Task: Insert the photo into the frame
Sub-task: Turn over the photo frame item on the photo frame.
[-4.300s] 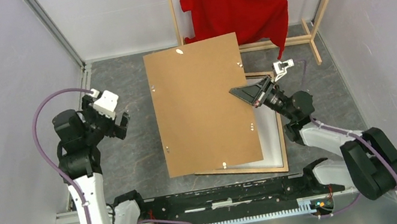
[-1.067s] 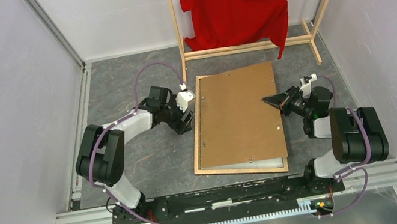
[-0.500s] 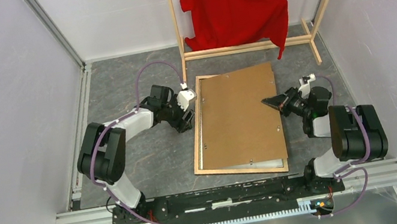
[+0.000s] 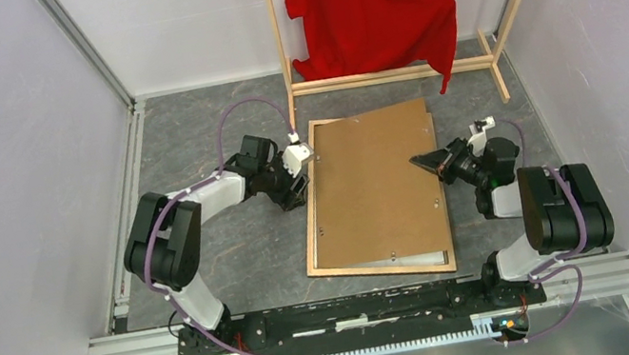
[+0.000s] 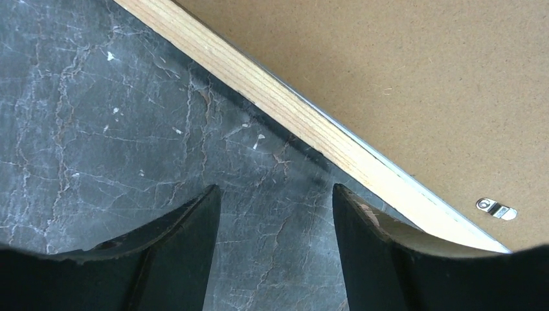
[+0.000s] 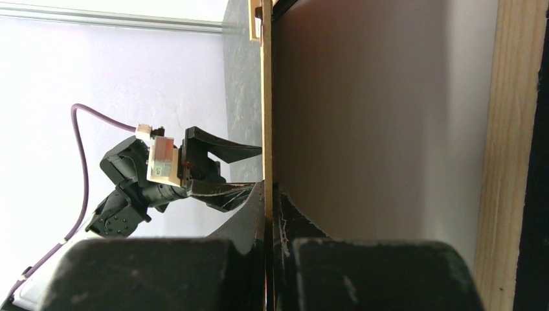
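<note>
The frame (image 4: pixel 310 226) lies face down on the grey floor, light wood back up. The thin brown backing board (image 4: pixel 376 191) lies tilted over it. My right gripper (image 4: pixel 419 162) is shut on the board's right edge (image 6: pixel 266 116) and holds that edge slightly raised. A white strip (image 4: pixel 416 260) under the board's near edge looks like the photo's plain back; its pale surface shows below the board (image 6: pixel 401 129). My left gripper (image 4: pixel 297 183) is open and empty over the floor, just beside the frame's left rail (image 5: pixel 291 110).
The wooden clothes rack (image 4: pixel 390 75) with the red shirt (image 4: pixel 369 4) stands just behind the frame. Grey walls close in left and right. A metal rail (image 4: pixel 362 309) runs along the near edge. A metal clip (image 5: pixel 495 208) sits on the board.
The board came down from a raised tilt onto the frame and shifted slightly left in the last second. My left arm swung in from the left to the frame's left rail.
</note>
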You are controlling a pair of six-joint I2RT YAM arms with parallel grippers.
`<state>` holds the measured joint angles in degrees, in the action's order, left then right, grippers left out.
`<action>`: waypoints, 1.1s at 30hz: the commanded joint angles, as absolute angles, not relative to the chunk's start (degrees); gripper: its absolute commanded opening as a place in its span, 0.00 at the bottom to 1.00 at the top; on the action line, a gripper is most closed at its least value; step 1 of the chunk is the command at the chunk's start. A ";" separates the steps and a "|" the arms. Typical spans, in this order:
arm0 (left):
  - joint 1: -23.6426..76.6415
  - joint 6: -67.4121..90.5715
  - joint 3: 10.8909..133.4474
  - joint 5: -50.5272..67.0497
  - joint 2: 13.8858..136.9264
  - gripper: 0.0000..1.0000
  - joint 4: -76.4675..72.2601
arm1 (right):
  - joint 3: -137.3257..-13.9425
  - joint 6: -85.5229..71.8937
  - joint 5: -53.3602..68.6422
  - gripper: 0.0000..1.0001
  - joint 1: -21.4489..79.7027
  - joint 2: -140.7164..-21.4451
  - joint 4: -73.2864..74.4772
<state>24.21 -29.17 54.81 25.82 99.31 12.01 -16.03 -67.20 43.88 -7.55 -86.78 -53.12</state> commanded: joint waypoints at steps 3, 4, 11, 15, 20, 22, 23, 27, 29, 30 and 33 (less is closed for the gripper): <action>24.52 -30.66 54.68 26.53 99.55 0.69 11.71 | -14.40 -68.13 41.21 0.00 -7.08 -85.78 -58.28; 24.60 -30.74 54.67 26.56 99.50 0.69 11.75 | -14.24 -67.92 40.90 0.00 -6.95 -85.63 -58.19; 25.01 -31.28 54.67 26.63 99.67 0.68 12.04 | -14.44 -69.67 40.61 0.00 -5.86 -85.87 -60.81; 25.34 -31.55 54.59 26.54 99.57 0.68 12.22 | -15.19 -68.56 40.83 0.01 -5.12 -86.35 -60.16; 25.40 -31.39 54.67 26.70 99.34 0.68 12.57 | -18.31 -59.98 40.68 0.36 -5.06 -84.65 -48.86; 25.40 -31.36 54.65 26.78 99.08 0.68 12.57 | -21.10 -53.57 39.57 0.46 -4.91 -82.55 -39.94; 25.38 -31.23 54.73 26.87 99.01 0.68 12.59 | -22.82 -49.80 38.46 0.50 -4.77 -81.57 -34.96; 25.41 -31.12 55.05 26.89 99.05 0.68 12.77 | -29.53 -37.94 33.18 0.67 -4.19 -78.86 -17.10; 25.40 -31.03 55.11 26.85 99.05 0.68 12.87 | -32.56 -33.81 29.97 0.75 -3.28 -78.15 -10.58; 25.43 -30.95 55.13 26.90 99.05 0.68 12.86 | -33.42 -32.01 28.33 0.76 -2.75 -77.74 -8.00; 25.36 -31.00 55.17 26.82 99.12 0.68 13.04 | -35.26 -29.28 25.65 0.77 -0.71 -77.72 -3.50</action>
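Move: The right hand pinches the right edge of the brown backing board. The frame it is meant for is centred about 12 cm to that hand's left, 2 cm back and 8 cm below, with the photo inside it at the same place. The tilted board's own middle is some 12 cm left, 1 cm back and 4 cm below. From the left hand, low beside the frame's left rail, the frame's middle lies about 16 cm right, 1 cm back and 2 cm below. Right fingers open wide, unpinching the board's edge, hand rolling left-side-down some 25 degrees, easing 2.5 cm forward. ##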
